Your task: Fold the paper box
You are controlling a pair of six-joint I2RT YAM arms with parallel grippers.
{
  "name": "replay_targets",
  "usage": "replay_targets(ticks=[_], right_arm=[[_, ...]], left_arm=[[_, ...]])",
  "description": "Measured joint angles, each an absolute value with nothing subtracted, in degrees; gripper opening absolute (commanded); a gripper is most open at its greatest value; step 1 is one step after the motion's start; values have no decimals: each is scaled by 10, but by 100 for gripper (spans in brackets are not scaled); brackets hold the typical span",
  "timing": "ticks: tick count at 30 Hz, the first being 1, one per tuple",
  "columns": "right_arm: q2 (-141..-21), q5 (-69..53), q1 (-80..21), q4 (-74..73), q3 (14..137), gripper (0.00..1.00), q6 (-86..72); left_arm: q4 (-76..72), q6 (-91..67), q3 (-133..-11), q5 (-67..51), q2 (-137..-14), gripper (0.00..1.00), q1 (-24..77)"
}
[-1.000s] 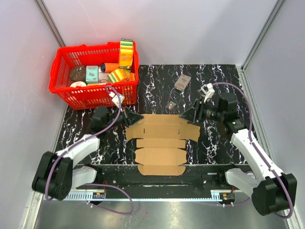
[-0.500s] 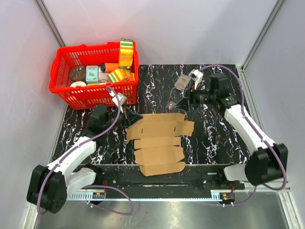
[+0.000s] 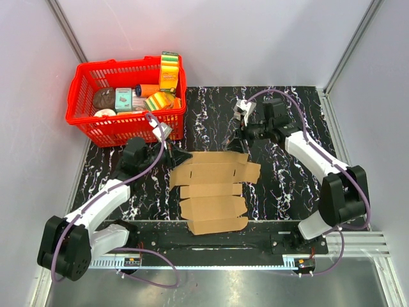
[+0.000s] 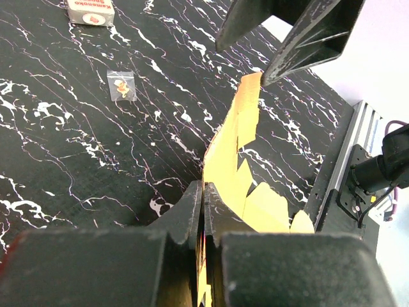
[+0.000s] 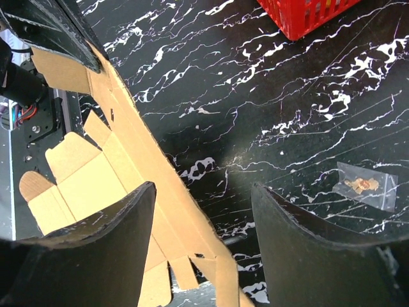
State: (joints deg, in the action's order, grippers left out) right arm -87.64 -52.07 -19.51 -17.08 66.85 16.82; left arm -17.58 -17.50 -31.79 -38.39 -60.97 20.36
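Observation:
The paper box (image 3: 214, 188) lies as a flat brown die-cut sheet in the middle of the black marbled table (image 3: 294, 185). My left gripper (image 3: 171, 153) is shut on the sheet's far left corner. In the left wrist view its fingers (image 4: 192, 208) pinch the cardboard edge (image 4: 233, 153), which runs away from them slightly raised. My right gripper (image 3: 243, 142) hangs open over the sheet's far right edge. In the right wrist view that edge (image 5: 166, 192) passes between the spread fingers (image 5: 108, 243), and nothing is gripped.
A red basket (image 3: 89, 128) full of groceries stands at the far left. A small grey-and-red packet (image 4: 91, 9) and a little clear bag (image 5: 364, 185) lie on the table beyond the box. A metal rail (image 3: 211, 246) runs along the near edge.
My right gripper has opened wider and swung from the box's right flap up and left to its far edge. The sheet's right end shifted slightly. The left gripper kept its grip.

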Motion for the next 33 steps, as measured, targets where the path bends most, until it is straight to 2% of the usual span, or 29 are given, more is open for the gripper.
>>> replay_targets(ticks=[12,23,33], right_arm=[[-916,-552,-204,-166,679,63,221],[-927,-563,-221,-166,679,39,221],[-927,-567,-235,-189,679,32,221]], left_arm=[[-173,-166,-339,-387,-617,0,204],[-168,-161,-359,-388,-624,0,204],[-167,-159,-360,-388,-637,0,204]])
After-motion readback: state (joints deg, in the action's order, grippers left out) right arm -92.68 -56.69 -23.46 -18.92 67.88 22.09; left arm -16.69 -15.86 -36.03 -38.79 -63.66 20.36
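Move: The top edge of the box's far wall, where the right fingers will close, lies about 3 cm back, 3 cm to the left and 3 cm below the open right hand. Around that hand, the small plastic bag lies some 6 cm ahead, 1 cm left and 9 cm down; the card box 14 cm ahead, 4 cm right and 8 cm down. From the left hand, already pinching the wall's left end, that same spot is about 11 cm right and 1 cm ahead, roughly level. Leftward along the box's far wall and down, the right hand goes about 3 cm left and 2 cm lower, and after a slight start forward draws back towards the wall, turning some 10 degrees counter-clockwise. Its fingers close to about half their gap astride the wall, not yet shut. The left hand keeps its pinch on the left end and lifts about 2 cm, easing forward, then sinks slightly. ##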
